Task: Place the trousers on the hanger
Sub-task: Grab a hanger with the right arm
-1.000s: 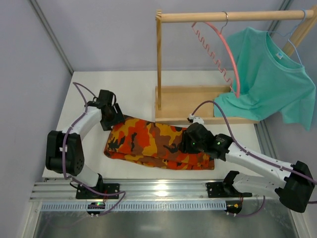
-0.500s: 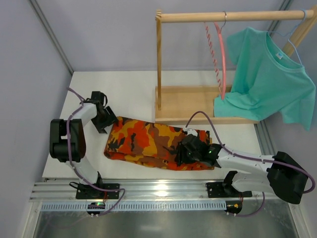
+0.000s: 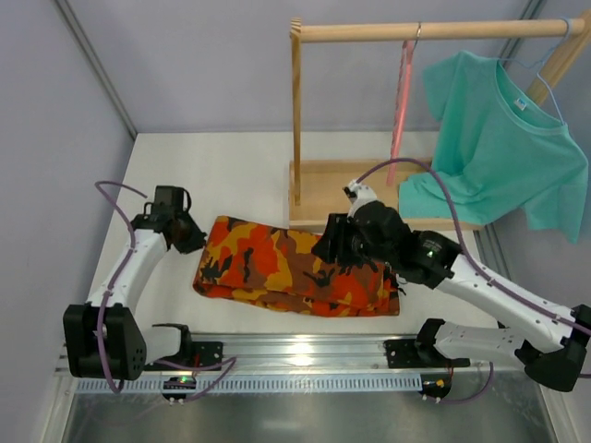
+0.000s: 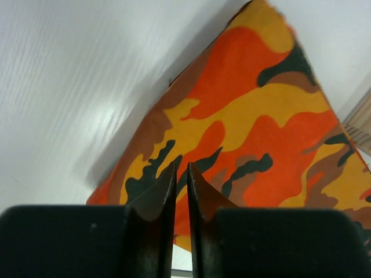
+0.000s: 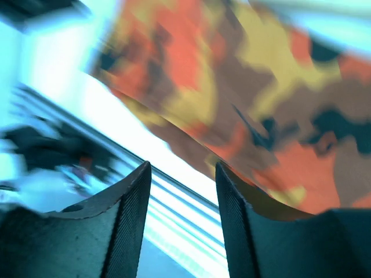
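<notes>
The camouflage trousers [image 3: 295,268] lie folded flat on the white table. The pink hanger [image 3: 403,101] hangs by its hook from the wooden rod, seen edge-on. My left gripper [image 3: 191,240] sits low at the trousers' left edge. In the left wrist view its fingers [image 4: 182,168] are nearly together, with only a thin slit and nothing in it, and the trousers [image 4: 249,116] lie just ahead. My right gripper [image 3: 332,245] hovers over the trousers' right half. It stands open and empty [image 5: 183,168], above the blurred trousers [image 5: 261,98].
A wooden rack with a tray base [image 3: 342,189] stands behind the trousers. A teal T-shirt [image 3: 503,138] hangs on a light-blue hanger [image 3: 545,69] at the right. A metal rail [image 3: 295,355] runs along the near edge. Grey walls enclose the left side and the back.
The left gripper slid left and nearer, off the trousers' corner, and closed its jaws. The right gripper lifted from the trousers' right end, moved back and opened a little wider. The hanger swung edge-on.
</notes>
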Motion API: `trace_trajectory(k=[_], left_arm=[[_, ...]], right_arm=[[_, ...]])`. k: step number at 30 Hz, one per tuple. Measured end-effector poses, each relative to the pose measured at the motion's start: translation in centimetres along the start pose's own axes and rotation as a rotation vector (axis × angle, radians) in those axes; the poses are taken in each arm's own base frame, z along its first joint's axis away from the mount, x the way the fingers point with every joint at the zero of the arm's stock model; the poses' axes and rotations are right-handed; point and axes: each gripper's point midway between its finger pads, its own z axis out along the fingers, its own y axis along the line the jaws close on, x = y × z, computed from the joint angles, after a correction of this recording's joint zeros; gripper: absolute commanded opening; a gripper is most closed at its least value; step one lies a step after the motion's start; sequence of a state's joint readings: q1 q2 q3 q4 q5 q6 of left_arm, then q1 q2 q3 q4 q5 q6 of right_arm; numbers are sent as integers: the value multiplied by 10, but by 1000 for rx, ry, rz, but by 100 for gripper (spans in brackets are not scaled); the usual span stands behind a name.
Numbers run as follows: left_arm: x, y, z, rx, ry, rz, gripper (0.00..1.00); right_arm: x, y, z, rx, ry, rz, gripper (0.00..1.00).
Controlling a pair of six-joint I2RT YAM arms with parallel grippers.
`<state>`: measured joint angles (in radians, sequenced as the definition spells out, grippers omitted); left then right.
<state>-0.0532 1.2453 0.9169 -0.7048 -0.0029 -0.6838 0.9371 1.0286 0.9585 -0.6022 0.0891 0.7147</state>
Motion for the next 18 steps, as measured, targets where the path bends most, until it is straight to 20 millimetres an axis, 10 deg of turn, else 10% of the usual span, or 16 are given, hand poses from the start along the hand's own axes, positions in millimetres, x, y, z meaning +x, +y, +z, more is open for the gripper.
trace_trajectory(k=[8, 18], left_arm=[[50, 38, 17, -133, 119, -119, 0], [69, 69, 43, -272, 170, -178, 0]], right_arm=[[-161, 113, -134, -239, -378, -73, 68], [-223, 69, -213, 4, -694, -87, 77]])
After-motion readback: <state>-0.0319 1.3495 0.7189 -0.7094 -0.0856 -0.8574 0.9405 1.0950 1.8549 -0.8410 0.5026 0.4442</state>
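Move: The hanger's near end is about 29 cm above the right hand, 11 cm to its right and 6 cm ahead. The trousers' middle is 19 cm below that hand, 3 cm ahead and 6 cm left; the rack base is 21 cm ahead, 14 cm right and 18 cm down. From the left hand, the trousers' left end is some 10 cm below and 6 cm back, straight in line; the hanger's end is about 40 cm right, 3 cm back and 38 cm up. Towards the hanger's near end the right hand shoots up about 30 cm from over the trousers, then veers right and slightly forward, its fingers tipping up to nearly level and opening well wider. The left hand sinks about 9 cm and draws back 6 cm to the trousers' left end, tilting steeper as its fingers shut, tips seemingly touching the cloth. ##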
